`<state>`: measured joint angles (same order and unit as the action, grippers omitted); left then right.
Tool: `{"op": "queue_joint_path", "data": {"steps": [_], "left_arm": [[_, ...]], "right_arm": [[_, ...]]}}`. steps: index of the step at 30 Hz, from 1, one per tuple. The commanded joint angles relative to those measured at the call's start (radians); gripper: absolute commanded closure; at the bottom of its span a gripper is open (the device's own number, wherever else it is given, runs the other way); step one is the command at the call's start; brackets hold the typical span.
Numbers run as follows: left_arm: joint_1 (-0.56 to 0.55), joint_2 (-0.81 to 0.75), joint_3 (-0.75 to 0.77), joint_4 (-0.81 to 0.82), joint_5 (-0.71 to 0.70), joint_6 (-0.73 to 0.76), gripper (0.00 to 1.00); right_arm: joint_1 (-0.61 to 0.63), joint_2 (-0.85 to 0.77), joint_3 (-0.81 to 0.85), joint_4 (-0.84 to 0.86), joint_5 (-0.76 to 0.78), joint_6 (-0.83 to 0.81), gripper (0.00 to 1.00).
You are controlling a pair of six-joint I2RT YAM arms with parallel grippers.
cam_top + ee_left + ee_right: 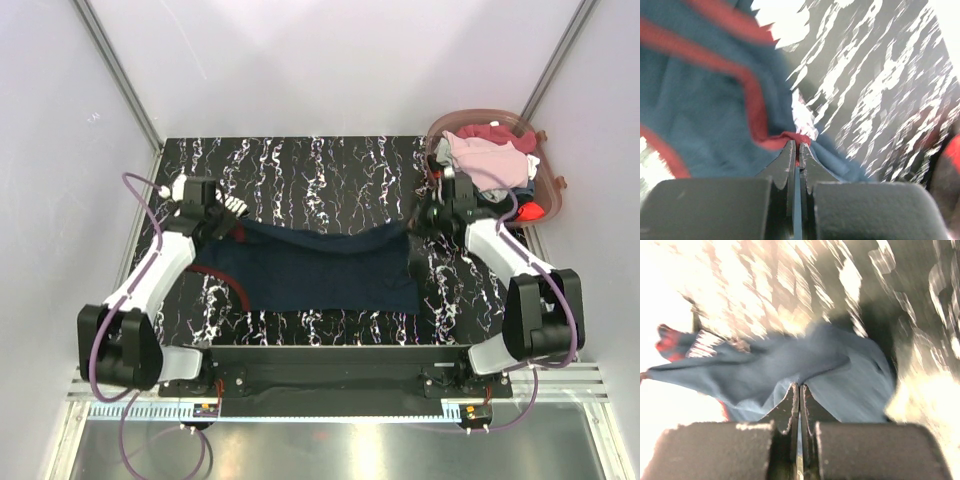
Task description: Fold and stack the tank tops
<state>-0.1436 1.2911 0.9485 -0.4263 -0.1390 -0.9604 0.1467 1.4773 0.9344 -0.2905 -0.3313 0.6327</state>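
Observation:
The dark navy tank top (330, 265) lies stretched across the black marbled table (330, 170), red trim showing at its left end. My left gripper (232, 222) holds its far-left corner. In the left wrist view the left gripper (797, 145) is shut on the red trim of the navy cloth (705, 110). My right gripper (425, 222) is at the far-right corner. In the right wrist view the right gripper (800, 387) is shut on a pinched fold of the navy cloth (790, 365). A small white striped patch (233, 205) next to the left gripper may be the striped tank top.
A pinkish translucent basket (556, 185) stands at the table's back right corner, just behind my right arm. It holds a heap of pink, white and dark clothes (485, 155). White walls with metal posts close in the table on three sides.

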Motion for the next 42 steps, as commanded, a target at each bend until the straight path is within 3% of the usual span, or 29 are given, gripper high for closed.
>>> {"op": "queue_joint_path", "data": {"steps": [1,3,6,7,10,12,14,18,21,25,30,34,38,42], "left_arm": [[0.054,0.066,0.212,0.078,-0.027,-0.046,1.00],[0.084,0.146,0.321,0.089,-0.019,-0.038,1.00],[0.140,0.325,0.699,-0.085,0.012,-0.014,1.00],[0.142,0.396,0.918,-0.148,0.019,-0.006,1.00],[0.144,0.409,1.190,-0.267,0.000,0.061,1.00],[0.142,0.363,1.225,-0.266,0.001,0.124,1.00],[0.142,0.231,1.160,-0.217,-0.002,0.179,1.00],[0.136,-0.193,0.723,0.056,-0.002,0.245,1.00],[0.115,-0.376,0.558,0.161,-0.060,0.313,1.00],[0.110,-0.608,0.454,0.219,-0.045,0.362,1.00],[0.110,-0.651,0.467,0.222,0.048,0.332,1.00],[0.111,-0.610,0.507,0.189,0.073,0.310,1.00],[0.110,-0.529,0.507,0.155,0.073,0.281,1.00],[0.110,-0.409,0.359,0.185,0.094,0.233,1.00]], "right_arm": [[-0.002,0.072,0.310,-0.048,0.017,-0.022,1.00],[-0.019,0.136,0.458,-0.096,0.015,-0.018,1.00],[-0.061,0.294,0.894,-0.174,-0.053,0.010,1.00],[-0.065,0.351,0.973,-0.186,-0.090,0.033,1.00],[-0.067,0.399,1.242,-0.259,-0.121,0.027,1.00],[-0.067,0.388,1.329,-0.283,-0.129,0.007,1.00],[-0.067,0.322,1.313,-0.245,-0.173,-0.017,1.00],[-0.065,-0.002,0.948,0.014,-0.274,-0.018,1.00],[-0.067,-0.235,0.738,0.126,-0.256,-0.075,1.00],[-0.065,-0.463,0.594,0.169,-0.245,-0.131,1.00],[-0.065,-0.600,0.554,0.146,-0.258,-0.140,1.00],[-0.067,-0.612,0.573,0.084,-0.230,-0.149,1.00],[-0.065,-0.528,0.615,-0.024,-0.146,-0.174,1.00],[-0.065,-0.369,0.557,-0.056,0.004,-0.156,1.00]]}}
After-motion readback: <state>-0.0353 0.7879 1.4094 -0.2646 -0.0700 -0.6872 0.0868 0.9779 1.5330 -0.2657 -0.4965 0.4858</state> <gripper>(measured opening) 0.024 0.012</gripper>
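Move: Both hands already pinch corners of the dark navy tank top; its middle lies about 15 cm right of the left hand, 6 cm back and 13 cm below. The folded striped tank top is some 9 cm left and 6 cm ahead of the left hand, 14 cm down. From the right hand, the navy middle is 22 cm left, 7 cm back, 9 cm below, and the clothes basket about 20 cm right, 16 cm ahead, 4 cm lower. Both hands, still pinching, fling the tank top up some 40 cm, forward, back, forward again, fingers tilting up. ##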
